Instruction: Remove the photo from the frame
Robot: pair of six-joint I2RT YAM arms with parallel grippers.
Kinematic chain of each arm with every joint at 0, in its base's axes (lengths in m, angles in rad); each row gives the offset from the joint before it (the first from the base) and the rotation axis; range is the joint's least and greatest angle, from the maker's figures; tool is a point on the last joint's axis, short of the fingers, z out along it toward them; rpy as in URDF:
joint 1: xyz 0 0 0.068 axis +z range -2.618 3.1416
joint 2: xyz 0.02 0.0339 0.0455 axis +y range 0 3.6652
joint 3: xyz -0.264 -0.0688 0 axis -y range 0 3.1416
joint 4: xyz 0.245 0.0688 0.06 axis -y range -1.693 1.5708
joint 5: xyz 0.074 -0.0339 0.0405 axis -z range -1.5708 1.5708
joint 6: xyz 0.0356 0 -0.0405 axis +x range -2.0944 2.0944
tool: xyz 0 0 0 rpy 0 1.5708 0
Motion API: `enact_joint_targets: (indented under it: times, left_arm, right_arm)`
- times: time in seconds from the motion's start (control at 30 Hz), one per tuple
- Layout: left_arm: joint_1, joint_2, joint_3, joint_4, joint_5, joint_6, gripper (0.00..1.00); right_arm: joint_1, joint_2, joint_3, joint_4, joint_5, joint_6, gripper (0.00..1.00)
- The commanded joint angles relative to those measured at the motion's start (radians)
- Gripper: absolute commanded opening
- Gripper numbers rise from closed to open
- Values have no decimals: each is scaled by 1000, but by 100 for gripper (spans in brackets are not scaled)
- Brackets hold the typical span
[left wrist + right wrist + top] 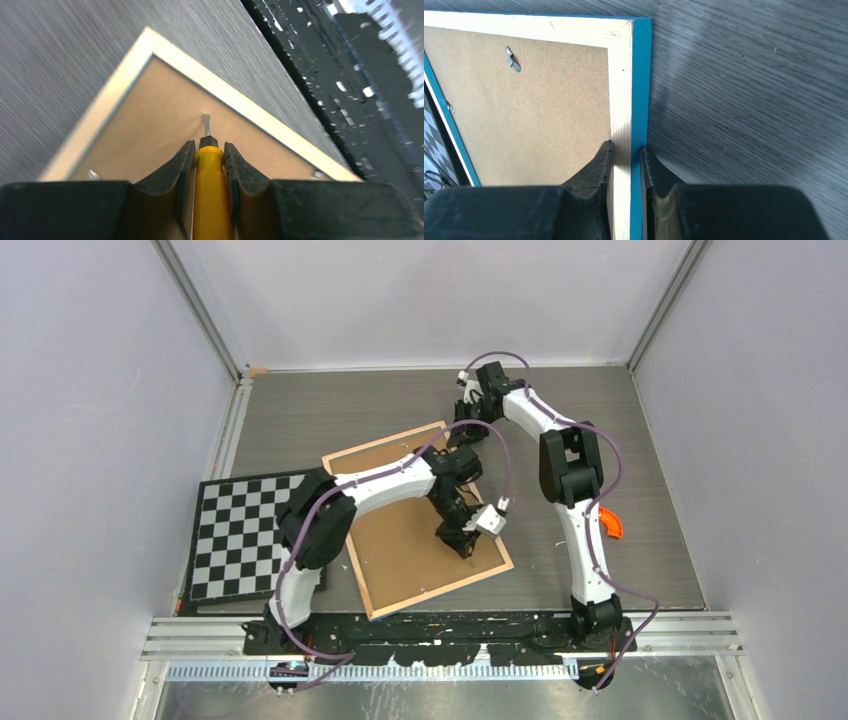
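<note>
The frame (400,550) lies face down on the table, its brown fibreboard back up. The photo is hidden under that back. My left gripper (458,537) is over the frame's near right part, shut on a yellow-handled screwdriver (212,190). The screwdriver's metal tip (206,120) points at the backboard close to the frame's corner. My right gripper (468,415) is at the frame's far right corner. In the right wrist view this gripper (626,147) is shut on the frame's wood and blue rim (621,90), one finger on the inside and one outside.
A black-and-white checkerboard (240,535) lies left of the frame, partly under the left arm. An orange object (611,524) sits by the right arm. Small metal tabs (513,59) (93,174) stand on the backboard. The black rail (350,100) runs along the near edge.
</note>
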Motion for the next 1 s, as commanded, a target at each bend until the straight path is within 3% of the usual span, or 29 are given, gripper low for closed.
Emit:
enact_joint_targets:
  times: [0.0,0.17,0.27,0.53,0.97]
  left_arm:
    - [108,-107,-130,94,-3,-338,0]
    - [223,-233,-215,213,4,-509,0]
    - [279,-272,-246,249,-6,-578,0]
    - [436,-345,-318,455,-99,-847,0]
    - [492,-440,-412,529,-158,-943,0]
  right_arm:
    - [2,-15,-35,12,39,-9,23]
    - [1,-52,-38,11,34,13,50]
    - [2,-65,-40,5,53,18,56]
    - [16,-94,-81,-25,110,30,56]
    - [31,-364,-447,-75,195,-3,62]
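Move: The right hand pinches the frame's right rail; the middle of that rail lies about 12 cm back and 5 cm right of it, the upper right clip 5 cm back and 2 cm left. For the left hand, holding the screwdriver, the clip on the far rail is some 24 cm ahead and 12 cm left, 6 cm lower; the lower right clip is 6 cm ahead and 3 cm right, the near-right corner 3 cm back and 11 cm right. The right fingers open and let go of the rail, rise barely a centimetre, then travel about 7 cm back and some 4 cm right along it, still straddling it. Meanwhile the left hand keeps its grip on the screwdriver and carries it about 15 cm forward and 13 cm left across the backing, rising 5 cm and swinging some 65 degrees counter-clockwise, slowing at the end. ##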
